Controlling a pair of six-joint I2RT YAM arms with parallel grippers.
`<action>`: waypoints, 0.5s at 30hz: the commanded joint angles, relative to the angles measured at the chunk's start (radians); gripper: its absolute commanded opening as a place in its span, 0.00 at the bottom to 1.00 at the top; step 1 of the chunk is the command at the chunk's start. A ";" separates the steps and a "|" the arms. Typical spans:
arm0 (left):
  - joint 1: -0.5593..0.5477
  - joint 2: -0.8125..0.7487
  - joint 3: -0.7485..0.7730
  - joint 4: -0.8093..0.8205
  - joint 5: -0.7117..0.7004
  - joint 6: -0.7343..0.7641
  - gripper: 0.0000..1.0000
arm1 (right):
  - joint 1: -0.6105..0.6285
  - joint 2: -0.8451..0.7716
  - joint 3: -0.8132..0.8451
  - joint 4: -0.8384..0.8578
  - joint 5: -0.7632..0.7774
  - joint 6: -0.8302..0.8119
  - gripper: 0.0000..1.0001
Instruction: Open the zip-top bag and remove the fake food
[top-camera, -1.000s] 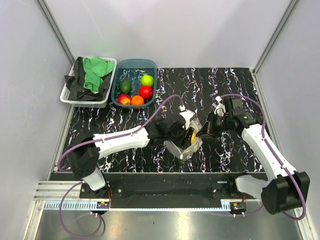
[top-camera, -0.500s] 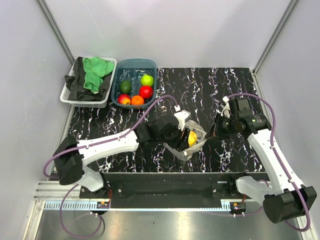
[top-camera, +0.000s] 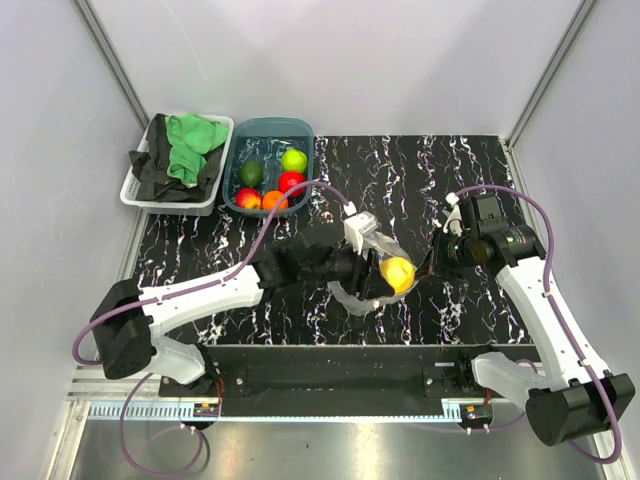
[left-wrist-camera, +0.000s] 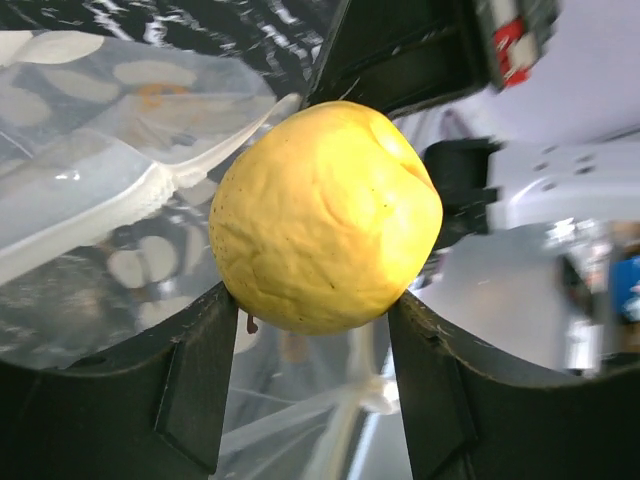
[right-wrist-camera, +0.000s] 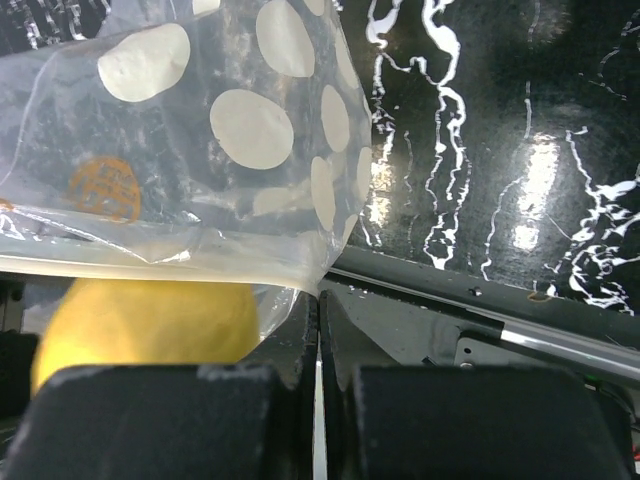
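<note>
A yellow fake fruit (left-wrist-camera: 325, 215) sits clamped between my left gripper's (left-wrist-camera: 312, 302) two black fingers (left-wrist-camera: 190, 390), just outside the mouth of the zip-top bag. In the top view the left gripper (top-camera: 398, 272) holds the yellow fruit (top-camera: 399, 271) above the table's middle. The bag (top-camera: 352, 297), clear with white dots, sags below and to the left of it. My right gripper (right-wrist-camera: 318, 305) is shut on the bag's (right-wrist-camera: 200, 150) edge and holds it up; from above, the right gripper (top-camera: 428, 268) is right of the fruit. More fake food (top-camera: 292, 171) lies in the teal tub.
The teal tub (top-camera: 268, 128) stands at the back left of the black marbled table (top-camera: 480, 180). A white basket (top-camera: 140, 195) with green and black cloths is beside it. A purple cable (top-camera: 300, 195) from the left arm arcs over the tub's near corner.
The left gripper has drawn the yellow fruit out of the bag, up and slightly to the right. The right gripper shifted right with the bag's edge still pinched, then held still.
</note>
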 joint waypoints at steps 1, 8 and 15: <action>0.033 -0.030 -0.017 0.260 0.082 -0.265 0.00 | -0.001 -0.003 0.001 0.003 0.091 0.004 0.00; 0.085 -0.011 -0.087 0.535 0.061 -0.567 0.00 | -0.001 0.030 0.010 0.004 0.147 0.022 0.00; 0.120 0.070 -0.095 0.903 0.117 -0.821 0.00 | -0.001 0.072 0.032 0.001 0.190 0.021 0.00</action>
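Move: The left hand already holds the yellow fruit at the bag's mouth; the bag's middle lies about 5 cm to its left and 8 cm below. The blue bin is some 23 cm ahead, 27 cm left and 17 cm below, with the red ball about 19 cm ahead and 21 cm left of the hand. From the right hand, pinching the bag's rim, the fruit is about 5 cm left, and the bin some 23 cm ahead and 33 cm left. Up, then increasingly forward as well, the left hand draws the fruit from the bag's mouth, rising about 8 cm and reaching 4 cm ahead. It keeps its grip while its fingers tip up some 25 degrees to nearly level and the wrist rolls. The right hand keeps the rim pinched shut-fingered and eases a couple of centimetres right and down. ##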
